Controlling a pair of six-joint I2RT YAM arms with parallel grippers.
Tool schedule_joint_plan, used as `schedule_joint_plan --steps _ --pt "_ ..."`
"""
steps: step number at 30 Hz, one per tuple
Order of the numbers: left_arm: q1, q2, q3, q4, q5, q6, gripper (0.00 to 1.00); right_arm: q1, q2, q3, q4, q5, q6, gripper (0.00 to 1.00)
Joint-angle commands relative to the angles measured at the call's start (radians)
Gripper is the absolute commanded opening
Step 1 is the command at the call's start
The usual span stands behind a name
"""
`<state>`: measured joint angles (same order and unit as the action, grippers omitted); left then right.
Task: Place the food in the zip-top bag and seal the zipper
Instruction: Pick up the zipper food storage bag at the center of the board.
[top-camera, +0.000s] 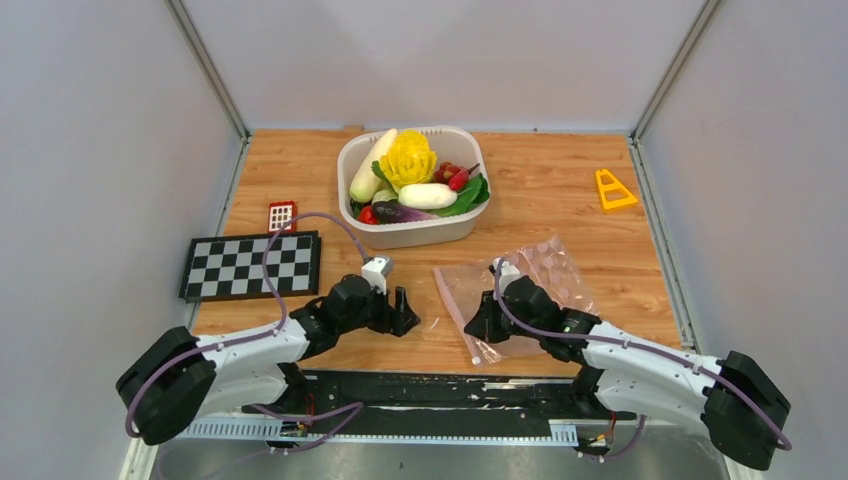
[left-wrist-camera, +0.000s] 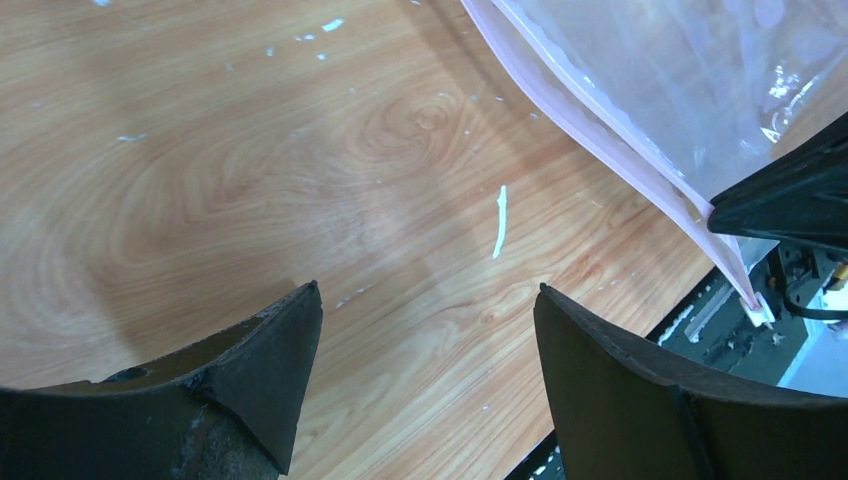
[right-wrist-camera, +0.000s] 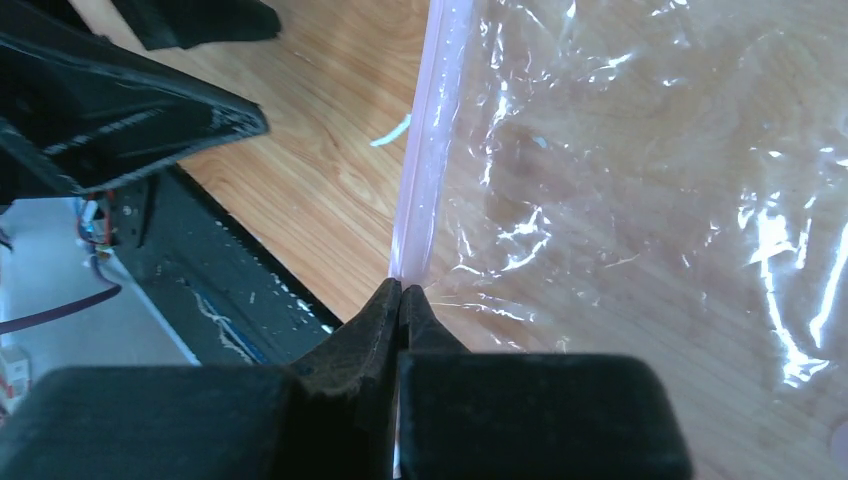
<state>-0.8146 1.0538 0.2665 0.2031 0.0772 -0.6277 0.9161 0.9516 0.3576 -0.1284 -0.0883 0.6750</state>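
The food (top-camera: 408, 160), a white radish, a yellow cabbage, green leaves and small red and purple pieces, lies in a white tub (top-camera: 410, 232) at the table's back middle. The zip-top bag (top-camera: 545, 275) lies flat and empty on the wood near the front right. Its pale pink zipper (top-camera: 455, 305) runs along its left edge. My right gripper (top-camera: 478, 325) is shut on the zipper (right-wrist-camera: 425, 150) close to the near end, its tips (right-wrist-camera: 400, 287) pinching the strip. To the left of the zipper (left-wrist-camera: 600, 140), my left gripper (left-wrist-camera: 428, 290) stands open over bare wood, holding nothing.
A black-and-white checkerboard (top-camera: 250, 265) lies at the left with a small red block (top-camera: 282, 215) behind it. A yellow triangular piece (top-camera: 613, 190) sits at the back right. The black base rail (top-camera: 430, 390) runs along the near edge. Grey walls enclose the table.
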Motion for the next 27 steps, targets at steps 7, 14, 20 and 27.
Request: schedule_joint_plan --steps 7,14,20,27 --pt "-0.125 0.191 0.042 0.363 0.033 -0.170 0.85 -0.027 -0.067 -0.015 0.057 -0.063 0.009 0.00" --pt "-0.163 0.466 -0.029 0.872 0.007 -0.436 0.83 -0.027 -0.061 -0.013 0.075 -0.054 0.024 0.00" --pt "-0.163 0.673 -0.035 1.144 -0.004 -0.553 0.74 -0.027 -0.073 -0.019 0.074 -0.041 0.037 0.00" --pt "-0.166 0.713 -0.033 1.137 -0.025 -0.562 0.57 -0.027 -0.083 -0.025 0.073 -0.030 0.052 0.00"
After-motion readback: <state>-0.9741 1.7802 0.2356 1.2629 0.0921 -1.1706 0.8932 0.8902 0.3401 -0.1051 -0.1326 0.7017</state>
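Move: To the right of the left hand by about 9 cm, 1 cm back and near its height, stands the zip edge of the bag. The right gripper already pinches that edge, some 12 cm right of the left hand and 4 cm back; the food basket stands about 28 cm straight ahead of the left hand. From the right hand, the zip edge's middle lies about 4 cm ahead, 2 cm left and a little lower. Sweeping about 10 cm to the right at nearly level height, the left hand reaches the bag's zip edge just ahead of the right fingertips, first drifting back 2 cm, then easing slightly forward. It rolls some 30 degrees, left side down, and its wide-open fingers start closing near the strip. The right hand keeps its pinch, rising barely over a centimetre. ##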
